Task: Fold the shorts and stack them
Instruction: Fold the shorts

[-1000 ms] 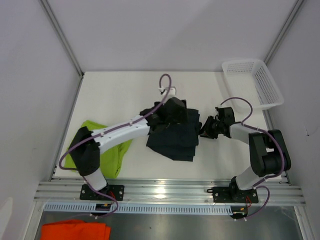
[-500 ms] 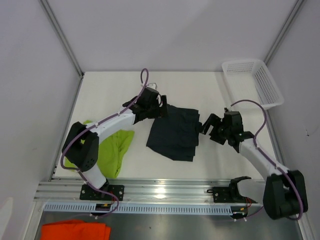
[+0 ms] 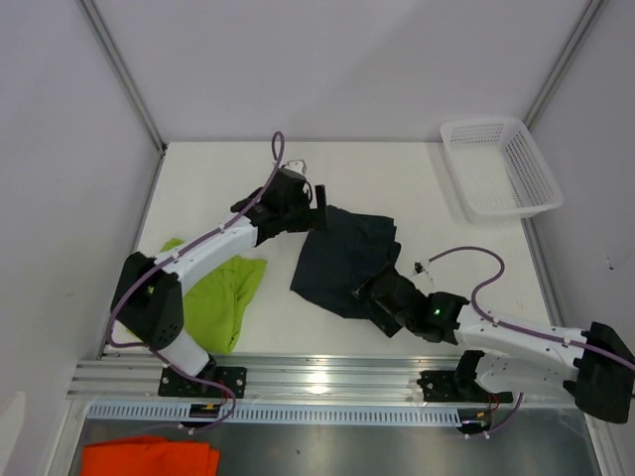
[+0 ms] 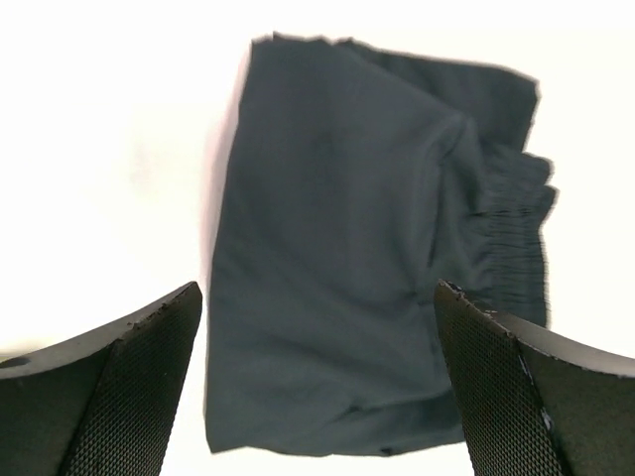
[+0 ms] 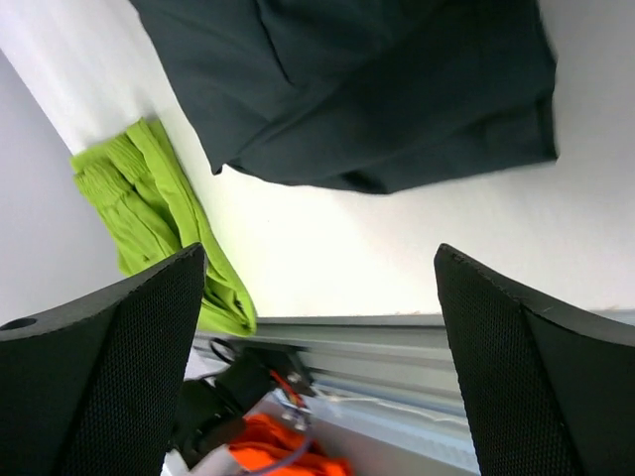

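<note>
The dark shorts (image 3: 342, 260) lie folded in the middle of the table. In the left wrist view the dark shorts (image 4: 367, 238) fill the space ahead. The lime green shorts (image 3: 223, 293) lie crumpled at the front left. My left gripper (image 3: 319, 208) hovers open at the dark pair's back left corner, and the left gripper (image 4: 317, 297) has nothing between its fingers. My right gripper (image 3: 375, 309) stands open and empty by the dark pair's front right edge. The right wrist view has the right gripper (image 5: 319, 258), the dark shorts (image 5: 377, 89) and the green shorts (image 5: 159, 218).
A white mesh basket (image 3: 501, 164) sits at the back right corner. An orange cloth (image 3: 149, 458) lies below the table's front rail (image 3: 327, 377), and the orange cloth (image 5: 288, 451) shows in the right wrist view too. White walls close in the left, back and right.
My left gripper drew back off the dark shorts to their back left corner. My right arm swung from the shorts' right side to their front edge and its jaws opened.
</note>
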`<action>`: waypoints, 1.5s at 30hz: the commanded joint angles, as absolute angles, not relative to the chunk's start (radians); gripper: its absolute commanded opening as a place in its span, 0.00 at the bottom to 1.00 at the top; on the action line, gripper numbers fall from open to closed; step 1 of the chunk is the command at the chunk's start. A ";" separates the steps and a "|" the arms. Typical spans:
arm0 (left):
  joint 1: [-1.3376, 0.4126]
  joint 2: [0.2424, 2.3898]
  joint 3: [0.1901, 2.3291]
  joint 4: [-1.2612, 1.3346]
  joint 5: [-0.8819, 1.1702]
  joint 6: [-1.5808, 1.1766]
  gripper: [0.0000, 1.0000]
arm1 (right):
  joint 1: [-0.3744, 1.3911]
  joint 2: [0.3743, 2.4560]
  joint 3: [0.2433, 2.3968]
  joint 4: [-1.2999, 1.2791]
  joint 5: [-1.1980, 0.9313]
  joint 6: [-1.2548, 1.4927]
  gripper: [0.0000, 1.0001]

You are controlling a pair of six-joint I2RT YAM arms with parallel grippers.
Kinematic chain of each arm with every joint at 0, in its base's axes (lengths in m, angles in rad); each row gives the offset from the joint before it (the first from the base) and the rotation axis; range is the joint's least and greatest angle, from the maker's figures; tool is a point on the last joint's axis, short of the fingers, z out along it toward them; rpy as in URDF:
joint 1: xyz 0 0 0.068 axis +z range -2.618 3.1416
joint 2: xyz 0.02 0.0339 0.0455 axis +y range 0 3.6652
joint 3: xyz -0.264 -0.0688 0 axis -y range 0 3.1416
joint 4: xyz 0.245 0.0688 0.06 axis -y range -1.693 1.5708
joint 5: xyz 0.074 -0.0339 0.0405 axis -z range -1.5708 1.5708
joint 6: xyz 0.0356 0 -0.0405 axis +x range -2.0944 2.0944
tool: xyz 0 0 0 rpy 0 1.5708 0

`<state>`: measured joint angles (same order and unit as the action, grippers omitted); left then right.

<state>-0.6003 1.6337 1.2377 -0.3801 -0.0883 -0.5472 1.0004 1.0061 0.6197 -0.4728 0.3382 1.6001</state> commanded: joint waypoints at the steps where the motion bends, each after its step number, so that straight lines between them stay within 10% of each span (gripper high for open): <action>1: -0.592 1.478 1.233 -0.428 -0.141 -0.532 0.99 | 1.104 1.090 0.628 -0.442 0.540 1.965 0.96; 24: -0.591 1.218 1.175 -0.586 -0.143 -0.517 0.99 | 1.088 1.595 0.676 -0.087 0.565 2.355 0.91; 35: -0.591 1.242 1.157 -0.568 -0.149 -0.517 0.99 | 0.884 1.628 0.614 -0.052 0.561 2.200 0.35; 39: -0.591 1.262 1.155 -0.558 -0.144 -0.518 0.99 | 0.793 1.608 0.588 0.053 0.502 1.979 0.00; 45: -0.591 1.290 1.154 -0.543 -0.150 -0.520 0.99 | 0.713 1.663 0.784 -0.078 0.257 1.271 0.00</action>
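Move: The right hand hangs above the near side of the dark shorts: the near edge lies about 2 cm ahead, 3 cm to its left and 10 cm down. The loose near-right corner sticks out some 4 cm back and 3 cm to its right; the shorts' middle is about 16 cm ahead and 7 cm left. From the left hand that near edge lies roughly 17 cm back, 12 cm right and 12 cm down. Drop the open right gripper leftward and down about 6 cm towards the shorts' near edge, then drive it forward, low. Finish forward and right, shutting the fingers to pinch the near edge close to the table, some 13 cm ahead of the start, turning the hand about 30 degrees clockwise. Meanwhile lift the open left gripper and draw it back and left, clear of the shorts. ##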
